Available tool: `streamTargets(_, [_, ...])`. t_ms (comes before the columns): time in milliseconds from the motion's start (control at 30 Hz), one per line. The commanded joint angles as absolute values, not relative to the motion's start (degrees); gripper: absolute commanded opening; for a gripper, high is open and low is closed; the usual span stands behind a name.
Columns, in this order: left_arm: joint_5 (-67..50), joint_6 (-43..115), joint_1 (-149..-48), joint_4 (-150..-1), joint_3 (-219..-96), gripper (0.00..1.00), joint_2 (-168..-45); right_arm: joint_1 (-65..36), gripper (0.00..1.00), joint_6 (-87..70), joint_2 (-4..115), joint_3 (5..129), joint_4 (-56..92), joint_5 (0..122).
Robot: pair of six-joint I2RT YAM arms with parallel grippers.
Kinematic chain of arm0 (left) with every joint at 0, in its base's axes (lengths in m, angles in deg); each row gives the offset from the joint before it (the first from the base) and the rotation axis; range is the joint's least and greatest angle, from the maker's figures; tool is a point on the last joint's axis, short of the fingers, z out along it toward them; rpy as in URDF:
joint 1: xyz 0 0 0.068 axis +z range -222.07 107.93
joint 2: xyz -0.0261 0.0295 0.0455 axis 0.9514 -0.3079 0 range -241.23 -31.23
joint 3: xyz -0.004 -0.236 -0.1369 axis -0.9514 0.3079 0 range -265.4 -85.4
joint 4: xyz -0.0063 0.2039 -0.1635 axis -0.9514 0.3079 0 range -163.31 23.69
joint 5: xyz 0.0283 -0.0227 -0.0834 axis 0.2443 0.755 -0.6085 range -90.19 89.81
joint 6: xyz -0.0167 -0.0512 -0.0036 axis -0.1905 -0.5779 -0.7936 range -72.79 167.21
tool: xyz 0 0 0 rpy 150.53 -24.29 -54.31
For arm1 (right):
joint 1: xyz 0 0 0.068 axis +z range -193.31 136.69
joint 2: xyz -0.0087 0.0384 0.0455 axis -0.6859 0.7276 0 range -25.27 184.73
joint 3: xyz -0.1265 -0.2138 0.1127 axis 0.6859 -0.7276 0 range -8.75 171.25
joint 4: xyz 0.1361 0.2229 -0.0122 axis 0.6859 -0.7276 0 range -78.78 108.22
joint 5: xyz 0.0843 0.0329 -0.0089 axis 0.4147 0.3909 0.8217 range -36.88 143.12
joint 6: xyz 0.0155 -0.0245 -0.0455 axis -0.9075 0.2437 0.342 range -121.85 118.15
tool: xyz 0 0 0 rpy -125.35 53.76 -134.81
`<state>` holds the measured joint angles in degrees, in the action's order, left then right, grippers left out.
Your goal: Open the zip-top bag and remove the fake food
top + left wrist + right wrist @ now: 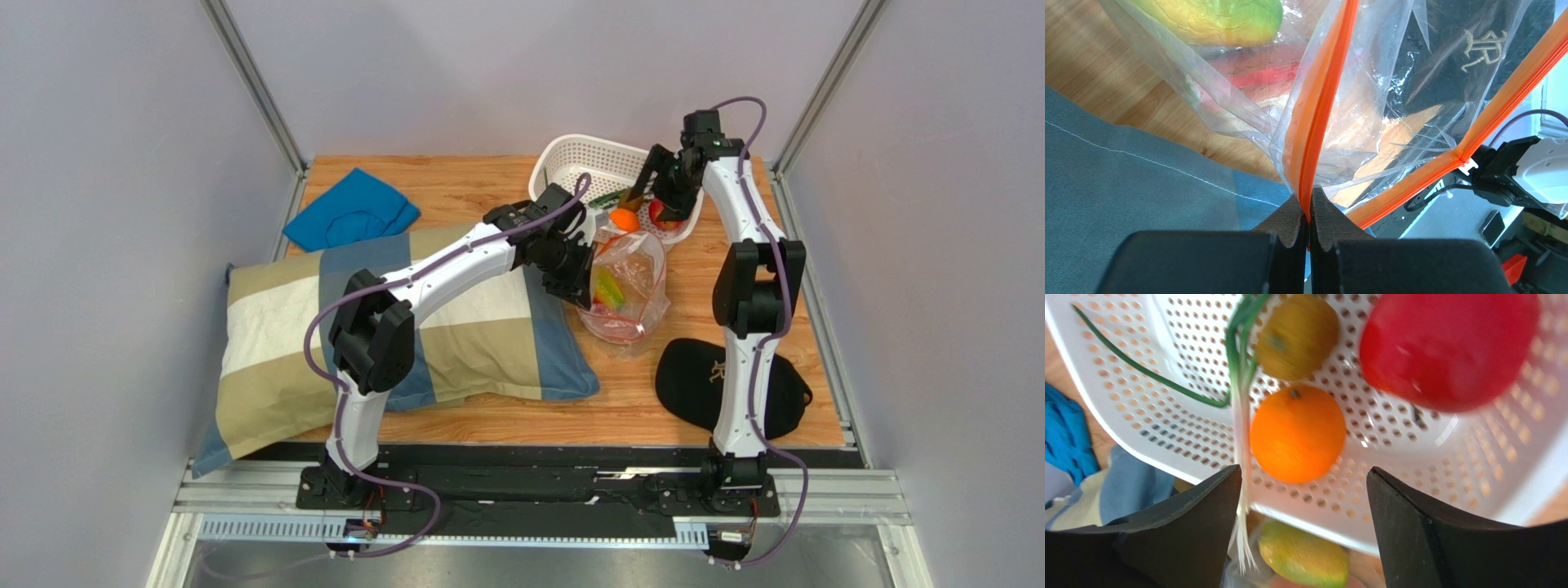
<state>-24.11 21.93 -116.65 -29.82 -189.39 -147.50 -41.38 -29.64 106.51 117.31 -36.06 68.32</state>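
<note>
The clear zip-top bag (628, 292) lies on the table just in front of the white basket, its mouth pulled open. My left gripper (1309, 211) is shut on the bag's orange zip strip (1318, 104). Inside the bag I see fake food: a yellow-green piece (1220, 15) and a red piece (1260, 73). My right gripper (1303, 473) hangs open over the basket, holding nothing. More fake food lies in the basket: an orange (1298, 433), a red apple (1447, 346), a brownish-yellow fruit (1296, 335) and a green onion (1241, 386).
The white perforated basket (586, 162) stands at the back of the table. A striped pillow (405, 325) fills the left side, with a blue cloth (352, 208) behind it. A black cap (705, 380) lies at the front right, beside the right arm.
</note>
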Motion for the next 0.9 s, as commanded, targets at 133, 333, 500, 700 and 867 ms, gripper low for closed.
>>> streamTargets(133, [-21.99,19.79,-118.12,-29.45,-193.5,0.0,-146.28,-40.06,0.81,-25.14,78.39,100.45,-49.03,62.52])
streamTargets(333, [-20.58,19.53,-120.05,-29.1,-194.91,0.0,-146.19,-36.2,0.62,-24.27,54.2,83.01,-49.45,61.3])
streamTargets(500, [-19.88,18.91,-121.11,-29.1,-195.17,0.0,-145.84,-30.66,0.35,-24.52,46.81,79.24,-48.42,63.38])
streamTargets(700, [-19.44,18.91,-121.46,-29.27,-195.7,0.0,-144.87,-29.51,0.23,-28.84,47.06,62.46,-33.5,73.67])
streamTargets(867, [-21.02,18.91,-121.81,-29.45,-197.28,0.0,-146.36,-28.02,0.27,-24.8,53.9,60.16,-29.42,72.46])
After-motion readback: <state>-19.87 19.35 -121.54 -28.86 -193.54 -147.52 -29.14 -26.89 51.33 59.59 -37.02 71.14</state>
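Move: The mango in the open zip-top bag lies about 19 cm back from the right hand, 9 cm to its left and 10 cm below. In the basket, some 7 cm below that hand, the orange is 5 cm left and 2 cm back, the red apple 3 cm right and level with it. From the left hand, already pinching the bag's rim, the mango is about 5 cm ahead, 7 cm right and 9 cm lower. Right hand arcs up, some 27 cm back, then down to the bag, fingers half-closing; left still pinches the rim. ##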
